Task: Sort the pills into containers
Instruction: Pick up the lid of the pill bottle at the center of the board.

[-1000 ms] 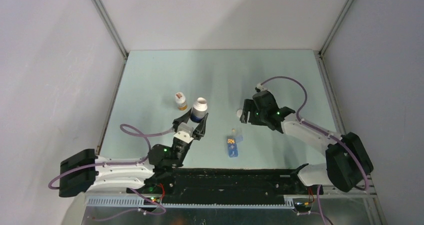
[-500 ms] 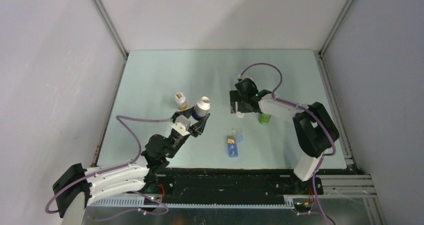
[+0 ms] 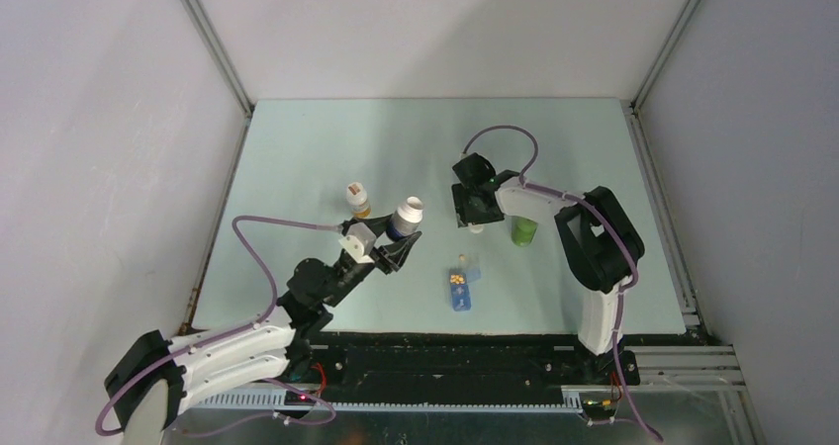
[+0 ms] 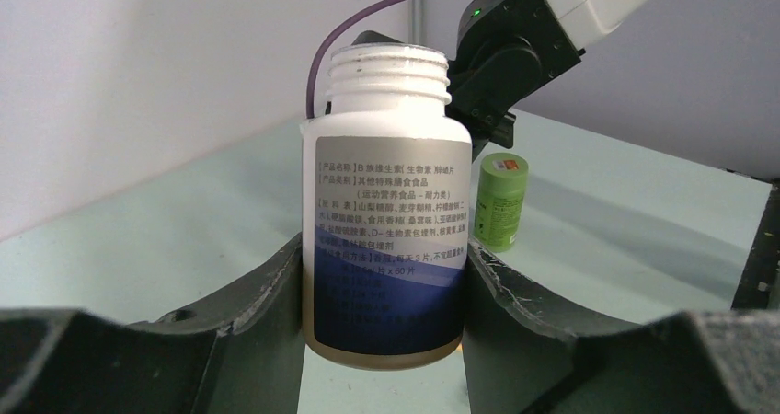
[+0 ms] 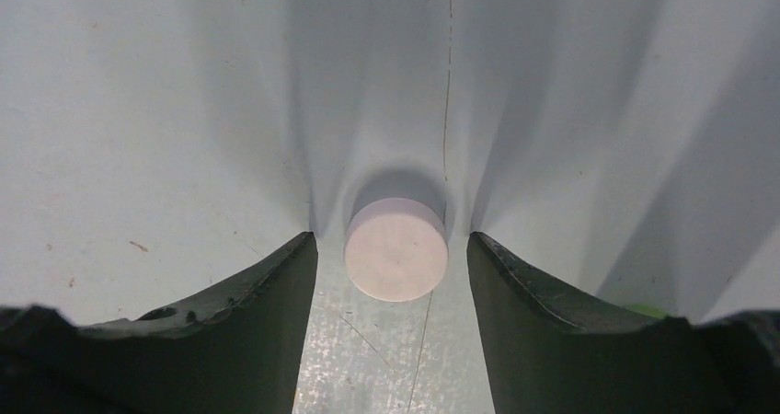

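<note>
A translucent blue pill box (image 3: pixel 460 292) lies near the table's front, and its compartments are the containers. Orange-yellow pills (image 3: pixel 456 279) show in one of them. My left gripper (image 3: pixel 398 238) (image 4: pixel 384 262) is shut on an uncapped white bottle (image 3: pixel 406 215) (image 4: pixel 386 193) with a blue label, held left of the box and leaning slightly. My right gripper (image 3: pixel 474 218) (image 5: pixel 392 241) is open, pointing down at the table. A round white cap (image 5: pixel 395 248) lies flat between its fingers with a gap on each side.
A green round bottle (image 3: pixel 523 231) (image 4: pixel 499 201) stands just right of my right gripper. A small white-capped bottle with orange contents (image 3: pixel 357 199) stands left of the held bottle. Grey walls enclose the table on three sides.
My right arm swung left and toward the back, and the green bottle came into view. My left arm lowered a little, carrying the white bottle slightly right and tilting it.
</note>
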You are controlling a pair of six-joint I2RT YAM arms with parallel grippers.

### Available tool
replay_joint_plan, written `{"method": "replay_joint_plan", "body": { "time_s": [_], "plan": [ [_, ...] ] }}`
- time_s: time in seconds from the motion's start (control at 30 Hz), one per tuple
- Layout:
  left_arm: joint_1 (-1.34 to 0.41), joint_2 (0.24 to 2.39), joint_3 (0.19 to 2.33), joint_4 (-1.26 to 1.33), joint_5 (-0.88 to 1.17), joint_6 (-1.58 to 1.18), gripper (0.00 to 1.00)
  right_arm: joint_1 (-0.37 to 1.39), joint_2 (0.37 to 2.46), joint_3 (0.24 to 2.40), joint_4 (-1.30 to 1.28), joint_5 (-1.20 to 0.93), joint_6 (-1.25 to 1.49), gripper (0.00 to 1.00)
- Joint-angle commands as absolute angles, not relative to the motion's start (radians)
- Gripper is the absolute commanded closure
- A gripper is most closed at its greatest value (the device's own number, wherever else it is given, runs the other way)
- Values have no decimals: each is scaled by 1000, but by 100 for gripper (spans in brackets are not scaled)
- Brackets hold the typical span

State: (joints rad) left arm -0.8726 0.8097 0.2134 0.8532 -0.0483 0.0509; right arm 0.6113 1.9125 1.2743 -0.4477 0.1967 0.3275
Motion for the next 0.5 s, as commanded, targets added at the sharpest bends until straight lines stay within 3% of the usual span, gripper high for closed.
{"method": "replay_joint_plan", "body": {
  "time_s": [0.0,0.13,0.33,0.47],
  "plan": [
    [-853,800,214,898,5,8,100,599,1933,1325,-485,192,335,35],
    [-845,804,212,900,26,8,100,597,1947,1335,-501,196,340,38],
    [-840,812,215,904,38,-5,100,581,1943,1339,-508,167,337,65],
    [-836,817,224,899,49,-24,100,561,1897,1329,-505,111,328,70]
  ]
}}
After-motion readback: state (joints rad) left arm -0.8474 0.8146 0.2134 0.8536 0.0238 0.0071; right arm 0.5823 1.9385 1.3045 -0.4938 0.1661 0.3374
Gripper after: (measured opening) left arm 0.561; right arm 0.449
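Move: The white lid lies flat on the table, almost exactly between the right hand's open fingers, perhaps 1 cm to the right of the hand's middle and 1 cm below. From that hand the green bottle stands about 10 cm to the right and 2 cm back, and the blue pill box lies some 15 cm back and 3 cm left. From the left hand, still holding the open bottle, the lid is roughly 13 cm ahead, 15 cm right and 22 cm below. The lid gets pinched by its sides on the table: the right hand, pointing steeply down, eases a bit under 1 cm to its right and settles about half a centimetre lower, its tilt hardly changing. The fingers, still clear of the rim on both sides at first, then close until both tips bear on it; no lift yet. ##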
